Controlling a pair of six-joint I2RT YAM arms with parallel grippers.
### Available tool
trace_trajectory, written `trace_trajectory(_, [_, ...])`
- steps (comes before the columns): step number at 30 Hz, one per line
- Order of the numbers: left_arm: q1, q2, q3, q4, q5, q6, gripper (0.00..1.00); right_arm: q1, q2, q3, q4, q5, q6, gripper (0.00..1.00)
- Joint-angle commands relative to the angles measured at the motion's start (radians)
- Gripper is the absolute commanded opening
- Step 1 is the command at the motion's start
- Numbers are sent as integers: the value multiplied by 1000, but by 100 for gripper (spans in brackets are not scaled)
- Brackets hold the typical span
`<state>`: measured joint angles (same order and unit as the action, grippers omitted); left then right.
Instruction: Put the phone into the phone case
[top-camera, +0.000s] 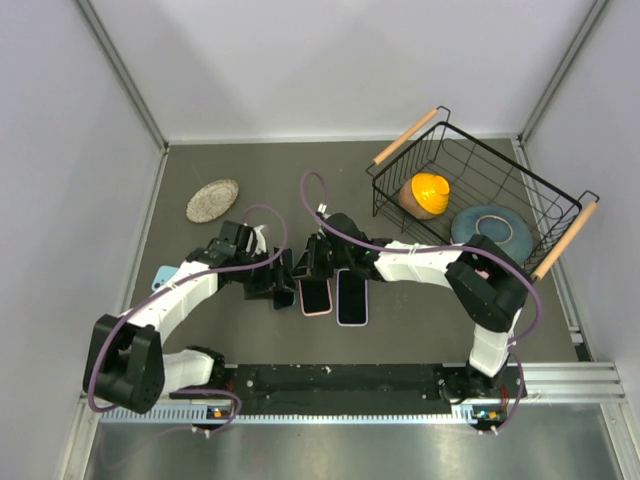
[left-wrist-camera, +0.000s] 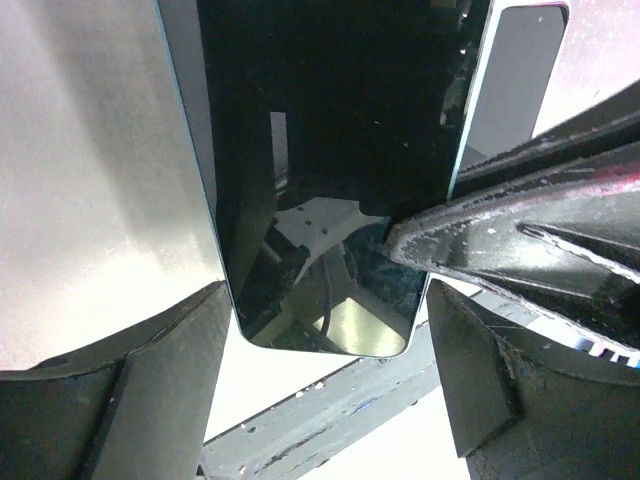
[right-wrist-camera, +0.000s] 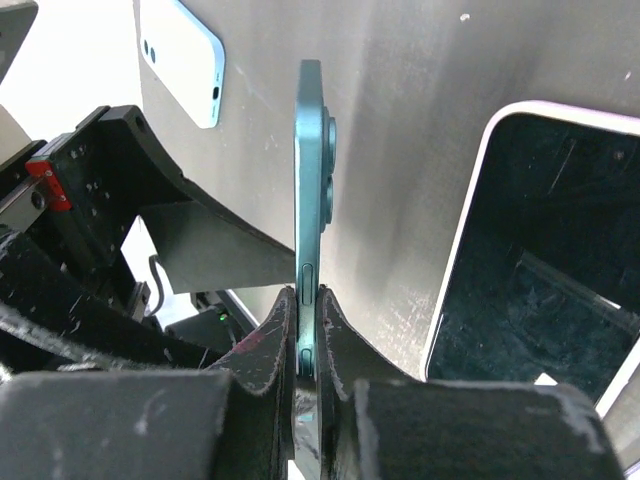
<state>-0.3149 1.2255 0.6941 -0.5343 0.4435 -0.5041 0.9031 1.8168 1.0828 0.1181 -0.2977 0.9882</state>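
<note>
My right gripper (right-wrist-camera: 308, 330) is shut on the teal phone (right-wrist-camera: 309, 180), one finger on each flat face at its long side. In the left wrist view the phone's dark screen (left-wrist-camera: 320, 180) faces the camera, and a right finger (left-wrist-camera: 520, 240) lies across it. My left gripper (left-wrist-camera: 330, 400) is open, its fingers apart on either side of the phone's lower end. From above, the phone (top-camera: 316, 296) sticks out below both grippers. Another phone, dark-screened with a pale rim, lies flat just to its right. That phone (right-wrist-camera: 540, 260) also shows in the right wrist view.
A light blue phone-shaped thing (top-camera: 160, 278) with camera holes lies at the left. A woven disc (top-camera: 212, 200) sits at the back left. A wire basket (top-camera: 500, 170) at the back right holds an orange object (top-camera: 425, 195) and a blue-grey plate (top-camera: 492, 230). A rail (top-camera: 340, 380) runs along the near edge.
</note>
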Motion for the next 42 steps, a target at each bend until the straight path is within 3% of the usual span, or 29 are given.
trace_trajectory(1, [-4, -64, 50, 11, 26, -21, 87, 10, -45, 23, 78, 9, -19, 0])
trace_trajectory(7, [-3, -81, 105, -56, -8, -10, 99, -12, -74, 29, 48, 29, -68, 0])
trace_trajectory(13, [-3, -95, 125, -107, -64, -19, 99, -61, -123, 22, 48, 20, -95, 0])
trace_trajectory(16, [5, -113, 140, -136, -164, -63, 95, -73, -145, 37, 19, -4, -132, 0])
trace_trajectory(17, [25, -112, 148, -147, -245, -79, 91, -76, -152, 37, 14, -6, -146, 0])
trace_trajectory(21, [121, -75, 223, -289, -486, -168, 91, -76, -220, -1, -5, 6, -166, 0])
trace_trajectory(28, [341, -38, 292, -388, -721, -374, 94, -76, -405, -125, -20, 49, -200, 0])
trace_trajectory(34, [555, 63, 283, -333, -776, -459, 93, -76, -576, -170, -87, 91, -258, 0])
trace_trajectory(42, [661, 285, 308, -252, -737, -427, 99, -76, -763, -198, -164, 135, -296, 0])
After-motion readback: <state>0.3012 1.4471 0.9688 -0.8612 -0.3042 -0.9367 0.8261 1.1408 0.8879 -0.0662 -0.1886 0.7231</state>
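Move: Both hands have hold of the dark phone. From the left hand, the light-blue phone case lies about 26 cm to the left, 2 cm ahead and some 5 cm below; the round coaster is roughly 24 cm ahead and 18 cm left. From the right hand, the case lies about 30 cm left, 2 cm back and 7 cm below; the pink-edged phone is 5 cm right and 4 cm back, the lilac-edged one 14 cm right and 7 cm back. The left fingers open and let go of the phone's sides while the right hand keeps its pinch on the near long edge. The left hand rises a little, sweeps some 26 cm left to over the case, swinging round counter-clockwise and tipping down, then sinks at the end, fingers wide. The right hand edges forward, then carries the phone up about 15 cm, rightward and slightly back, rolling it some 25 degrees, far end up. ##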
